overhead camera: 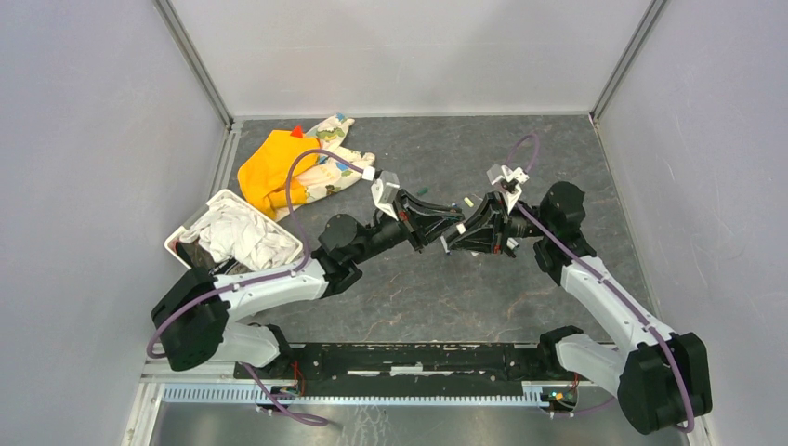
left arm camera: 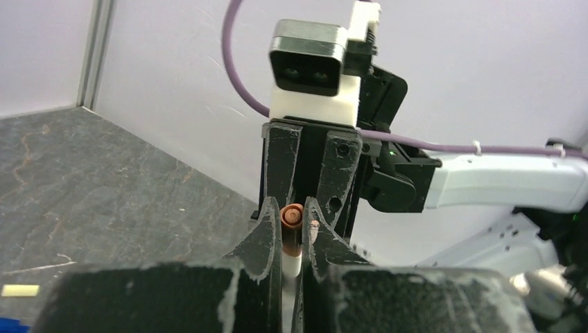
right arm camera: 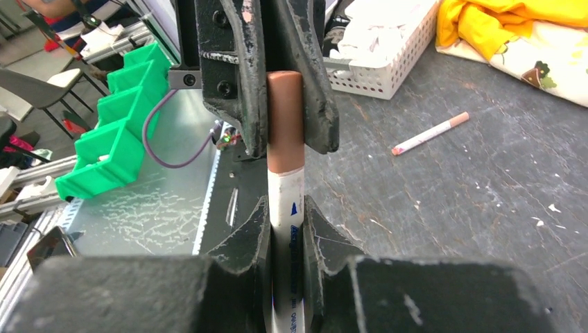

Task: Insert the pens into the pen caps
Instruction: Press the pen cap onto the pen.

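My two grippers meet tip to tip above the middle of the table. The right gripper (right arm camera: 285, 205) (overhead camera: 465, 232) is shut on the white barrel of a pen (right arm camera: 286, 191) with blue print. A brown pen cap (right arm camera: 284, 118) (left arm camera: 291, 216) sits over that pen's end, in line with the barrel. My left gripper (left arm camera: 292, 208) (overhead camera: 442, 232) is shut on this cap, one finger on each side. A second pen (right arm camera: 430, 133) with a tan end lies flat on the table. A small cream cap (overhead camera: 469, 200) (left arm camera: 19, 291) and a dark green one (overhead camera: 421, 191) lie on the table beyond the grippers.
A white basket (overhead camera: 181, 243) holding white cloth stands at the left, with an orange cloth (overhead camera: 265, 167) and a patterned cloth (overhead camera: 330, 167) behind it. Green bins (right arm camera: 111, 146) stand off the table's near edge. Walls close the table on three sides.
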You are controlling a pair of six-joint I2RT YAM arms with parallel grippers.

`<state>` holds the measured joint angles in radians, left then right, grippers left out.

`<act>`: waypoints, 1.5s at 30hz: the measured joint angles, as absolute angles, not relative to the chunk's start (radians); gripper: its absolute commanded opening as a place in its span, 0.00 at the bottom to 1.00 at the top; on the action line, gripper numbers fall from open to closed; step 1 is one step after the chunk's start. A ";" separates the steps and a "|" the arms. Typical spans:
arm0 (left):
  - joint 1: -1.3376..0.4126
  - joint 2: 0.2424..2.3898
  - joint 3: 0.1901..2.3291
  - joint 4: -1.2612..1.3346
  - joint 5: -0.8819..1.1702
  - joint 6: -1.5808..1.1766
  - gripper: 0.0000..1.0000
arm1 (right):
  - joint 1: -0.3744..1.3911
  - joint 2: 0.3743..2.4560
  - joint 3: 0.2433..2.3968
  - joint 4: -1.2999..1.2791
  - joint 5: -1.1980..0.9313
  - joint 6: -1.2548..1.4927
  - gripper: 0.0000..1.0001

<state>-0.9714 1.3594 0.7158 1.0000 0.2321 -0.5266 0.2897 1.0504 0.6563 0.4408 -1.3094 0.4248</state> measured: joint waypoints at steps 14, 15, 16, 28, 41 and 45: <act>-1.032 1.422 0.589 1.208 0.002 -0.646 0.02 | 0.296 1.111 0.700 0.253 -1.322 0.320 0.00; -1.035 1.430 0.603 1.206 0.002 -0.617 0.02 | 0.291 1.111 0.696 0.274 -1.325 0.331 0.00; -1.037 1.438 0.617 1.201 0.000 -0.594 0.02 | 0.284 1.111 0.695 0.294 -1.329 0.340 0.00; -1.108 1.468 0.674 1.159 0.028 -0.349 0.02 | 0.264 1.111 0.625 0.514 -1.441 0.425 0.00; -1.101 1.459 0.623 1.178 0.169 -0.405 0.02 | 0.279 1.070 0.650 0.153 -1.497 0.100 0.00; -1.101 1.431 0.678 0.981 0.143 -0.364 0.02 | 0.270 1.069 0.651 0.057 -1.438 0.020 0.00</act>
<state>-1.1007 1.4315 0.6785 0.9813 0.1432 -0.3645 0.2699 1.0691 0.6506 0.0566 -1.4384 0.0200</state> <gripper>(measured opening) 0.088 0.194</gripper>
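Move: The two grippers face each other, the left holding the brown pen cap above the right, with the pen already in the cap. The pen's middle, in the right fingers, is roughly 5 cm straight below the left hand; the cap is about 5 cm straight above the right hand. From the right hand, a loose white pen lies some 11 cm ahead, 3 cm left; a brown-ended marker about 12 cm ahead, 27 cm left, both roughly 25 cm lower. The left fingers keep their pinch on the cap and bear down on the pen, which the right fingers still grip below. Both hands travel together: down about 3 cm, slightly forward, back some 4 to 5 cm, then down again. The left hand also edges right, closing on the right hand by a couple of centimetres; the right wrist turns about 10 degrees counter-clockwise, then partly back. ##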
